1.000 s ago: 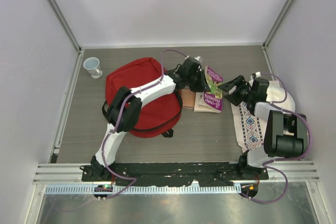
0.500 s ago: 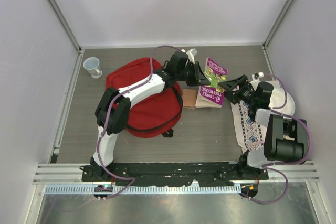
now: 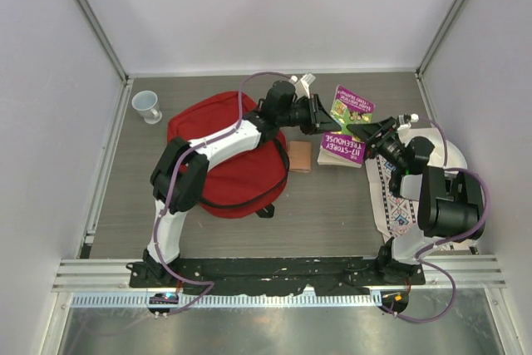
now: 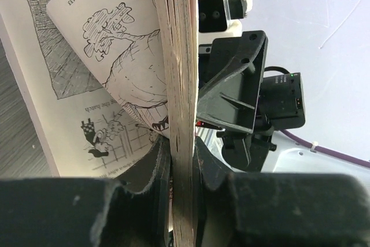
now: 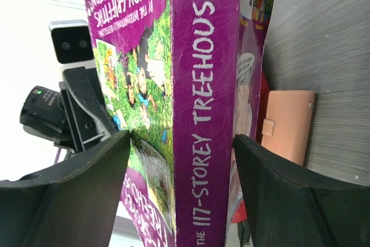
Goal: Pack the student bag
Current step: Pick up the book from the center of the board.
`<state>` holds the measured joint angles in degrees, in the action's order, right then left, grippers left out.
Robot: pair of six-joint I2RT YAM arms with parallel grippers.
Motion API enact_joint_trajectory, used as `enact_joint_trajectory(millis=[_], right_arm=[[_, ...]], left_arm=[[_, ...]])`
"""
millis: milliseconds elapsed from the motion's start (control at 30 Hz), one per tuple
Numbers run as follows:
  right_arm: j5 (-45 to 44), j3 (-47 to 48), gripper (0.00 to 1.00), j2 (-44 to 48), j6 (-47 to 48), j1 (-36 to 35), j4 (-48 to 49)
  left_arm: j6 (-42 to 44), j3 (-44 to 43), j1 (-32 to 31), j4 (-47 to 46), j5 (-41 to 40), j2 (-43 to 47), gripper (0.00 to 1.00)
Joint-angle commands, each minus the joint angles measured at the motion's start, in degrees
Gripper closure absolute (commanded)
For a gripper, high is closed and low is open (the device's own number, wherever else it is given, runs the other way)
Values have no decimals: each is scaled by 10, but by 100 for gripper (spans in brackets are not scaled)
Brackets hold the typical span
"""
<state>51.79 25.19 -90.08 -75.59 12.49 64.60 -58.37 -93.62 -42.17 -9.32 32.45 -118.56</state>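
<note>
The student bag point(image 3: 218, 151), a big red backpack, lies left of centre under my left arm. A purple paperback point(image 3: 344, 145) is held half open in the air to the bag's right. My left gripper point(image 3: 321, 115) is shut on the book's page block point(image 4: 180, 85), with illustrated pages fanning off to one side. My right gripper point(image 3: 361, 131) is open and straddles the book's spine point(image 5: 209, 114). Its fingers point(image 5: 87, 192) flank the two covers, close on both sides. The left gripper's camera point(image 5: 70, 43) faces it from beyond the book.
A tan wallet point(image 3: 299, 156) lies flat between the bag and the book and also shows as the wallet point(image 5: 286, 122) behind the spine. A white cup point(image 3: 148, 106) stands at the back left. A patterned cloth point(image 3: 397, 197) lies under the right arm.
My left gripper has risen, pulling the book up and away from the wallet. The right gripper has risen too, and its jaws flank the spine.
</note>
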Motion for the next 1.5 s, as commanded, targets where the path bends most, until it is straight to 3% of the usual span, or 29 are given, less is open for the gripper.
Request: enact_joint_trajectory(millis=[0,167,267,300,367,400,533,667,733,933,1033,1067,1133,1233,1267,1333,1400,1433,1467], right_arm=[[16,-4,28,1,-47,-3,117],[11,-7,63,19,-44,-3,108],[4,-8,72,32,-25,-3,71],[2,-9,72,46,-5,-3,56],[-10,-9,73,63,23,-3,-10],[-15,-5,73,86,44,-3,-41],[-49,17,78,144,153,-3,-212],[-51,42,90,172,194,-3,-287],[-32,51,92,177,190,-3,-287],[29,57,92,178,93,-5,-193],[52,65,72,170,64,-10,-156],[52,65,59,170,57,-10,-140],[50,63,54,168,48,-11,-130],[45,62,60,167,47,-11,-133],[45,62,76,166,47,-12,-132],[51,64,75,163,52,-15,-135],[48,71,80,165,70,-19,-160],[42,76,83,167,88,-21,-187],[31,83,78,174,150,-22,-280]], left_arm=[[-17,0,-3,-87,31,38,100],[5,7,-2,-47,9,46,98],[46,7,-3,17,-33,61,72],[59,7,-3,40,-47,67,60],[109,-2,-3,128,-114,86,49],[128,-6,-2,153,-140,92,39],[183,-16,-2,243,-243,122,22],[195,-10,-1,269,-267,127,18],[186,0,-1,260,-257,127,17],[166,13,0,196,-195,133,15],[156,20,-1,154,-167,132,14],[147,20,-1,139,-153,129,14],[138,21,0,131,-143,123,14],[127,28,0,113,-131,120,14],[125,31,0,110,-129,121,14],[126,37,-1,108,-130,125,14],[128,38,0,108,-134,127,14],[128,39,1,109,-134,128,14],[128,39,0,111,-134,128,14]])
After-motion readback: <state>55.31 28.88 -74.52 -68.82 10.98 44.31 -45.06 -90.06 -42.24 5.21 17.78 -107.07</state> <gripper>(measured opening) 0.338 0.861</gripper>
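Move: Between the two hands hangs the book: the left hand still pinches its page edges, with the book's middle about 4 cm to its right and 2 cm lower. The right hand's open fingers straddle the spine, the middle lying some 4 cm left, 1 cm ahead and 2 cm up. From the left hand, the tan wallet lies roughly level, 8 cm left and 19 cm down; the red bag is level too, about 30 cm left and 18 cm below. Closing on the spine, the right hand takes the book over and keeps its grip, settling slightly, then lifting it to about 4.5 cm above its start while drawing back 2.5 cm. As the right grip sets, the left hand dips a little, opens wide, lets go and withdraws some 7 cm left with its wrist turning, then eases back about 2 cm towards the book, fingers open. ##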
